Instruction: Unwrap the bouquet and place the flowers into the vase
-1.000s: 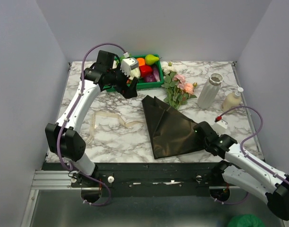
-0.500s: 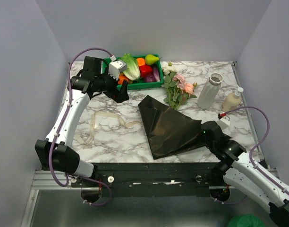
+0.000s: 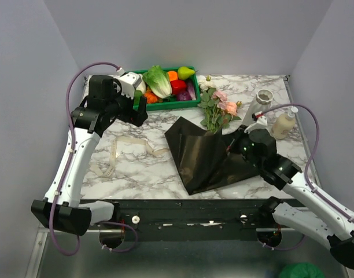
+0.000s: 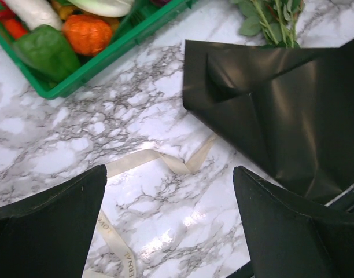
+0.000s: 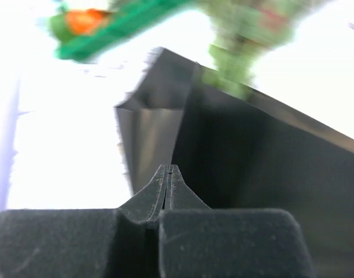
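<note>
The flowers (image 3: pixel 219 110) lie on the marble with their stems on the upper edge of the unfolded black wrapping paper (image 3: pixel 200 156). My right gripper (image 3: pixel 232 145) is shut on the paper's right corner, and the sheet is lifted and buckled there. In the right wrist view the fingertips (image 5: pixel 168 174) press together with the paper (image 5: pixel 252 162) rising ahead of them. The white ribbed vase (image 3: pixel 262 95) stands behind my right arm, partly hidden. My left gripper (image 3: pixel 139 111) hovers open near the tray. Its wide jaws (image 4: pixel 171 226) frame bare marble and the paper (image 4: pixel 281 116).
A green tray (image 3: pixel 168 105) of toy vegetables sits at the back. The loose cream ribbon (image 3: pixel 128 145) lies on the marble left of the paper, also seen as ribbon (image 4: pixel 159 162). A beige bottle (image 3: pixel 283 123) stands right of the vase.
My right gripper closed on the paper's right corner and carried it up and towards the back, buckling the sheet and shifting it left. My left arm drew back to the left from the tray.
</note>
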Robot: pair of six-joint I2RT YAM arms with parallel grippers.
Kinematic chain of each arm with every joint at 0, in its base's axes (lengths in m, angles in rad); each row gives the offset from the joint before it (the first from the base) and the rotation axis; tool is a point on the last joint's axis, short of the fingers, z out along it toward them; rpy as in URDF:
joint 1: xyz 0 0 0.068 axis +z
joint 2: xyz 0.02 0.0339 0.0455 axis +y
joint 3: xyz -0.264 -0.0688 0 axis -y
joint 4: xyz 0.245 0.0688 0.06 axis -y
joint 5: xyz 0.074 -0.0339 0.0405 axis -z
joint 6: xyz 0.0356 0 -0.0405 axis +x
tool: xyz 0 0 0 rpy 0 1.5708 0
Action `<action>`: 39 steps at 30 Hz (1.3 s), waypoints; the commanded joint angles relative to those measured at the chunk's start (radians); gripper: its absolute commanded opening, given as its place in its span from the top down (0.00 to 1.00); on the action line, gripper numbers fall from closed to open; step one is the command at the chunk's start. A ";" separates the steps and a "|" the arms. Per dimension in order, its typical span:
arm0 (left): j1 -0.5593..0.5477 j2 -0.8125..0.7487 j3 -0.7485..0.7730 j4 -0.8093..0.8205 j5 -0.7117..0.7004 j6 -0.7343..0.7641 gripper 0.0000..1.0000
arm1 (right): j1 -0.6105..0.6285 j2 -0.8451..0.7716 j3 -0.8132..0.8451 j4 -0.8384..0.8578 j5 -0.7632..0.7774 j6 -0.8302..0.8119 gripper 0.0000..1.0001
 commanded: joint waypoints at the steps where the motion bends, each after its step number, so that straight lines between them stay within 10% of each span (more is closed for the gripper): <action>1: 0.013 -0.037 0.022 0.018 -0.127 -0.063 0.01 | 0.071 0.115 0.132 0.221 -0.189 -0.117 0.99; 10: 0.016 -0.061 0.018 -0.013 -0.127 -0.049 0.01 | 0.309 0.511 0.384 0.367 -0.293 -0.182 0.99; 14: 0.019 -0.078 -0.001 -0.022 -0.136 -0.022 0.01 | 0.341 0.565 0.491 0.185 -0.057 -0.168 0.94; 18: 0.024 -0.089 -0.017 -0.033 -0.115 0.024 0.01 | 0.233 0.463 0.440 -0.013 0.129 -0.109 0.37; 22: 0.026 -0.094 -0.033 -0.042 -0.072 0.037 0.01 | 0.134 0.265 0.237 -0.108 0.187 -0.023 0.12; 39: 0.026 -0.057 -0.051 -0.065 -0.021 0.067 0.01 | 0.019 0.114 -0.113 -0.285 0.397 0.375 0.09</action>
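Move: My right hand is closed on the raised right flap of the black wrap, with the wrap's left edge about 20 cm to its left, level with it and some 16 cm below. The cut stem ends lie roughly 15 cm ahead and 5 cm to the left; the vase stands about 17 cm ahead and 10 cm to the right. From my left hand, that left edge is some 6 cm back, 15 cm to the right and 25 cm below. Still pinching the flap, I sweep my right hand about 22 cm left across the wrap, arching up some 8 cm and turning about 35 degrees counter-clockwise. At the far left I open the fingers and let go, then swing back right nearly 28 cm and down, turning clockwise and tipping the open fingers down over the wrap's right part. ##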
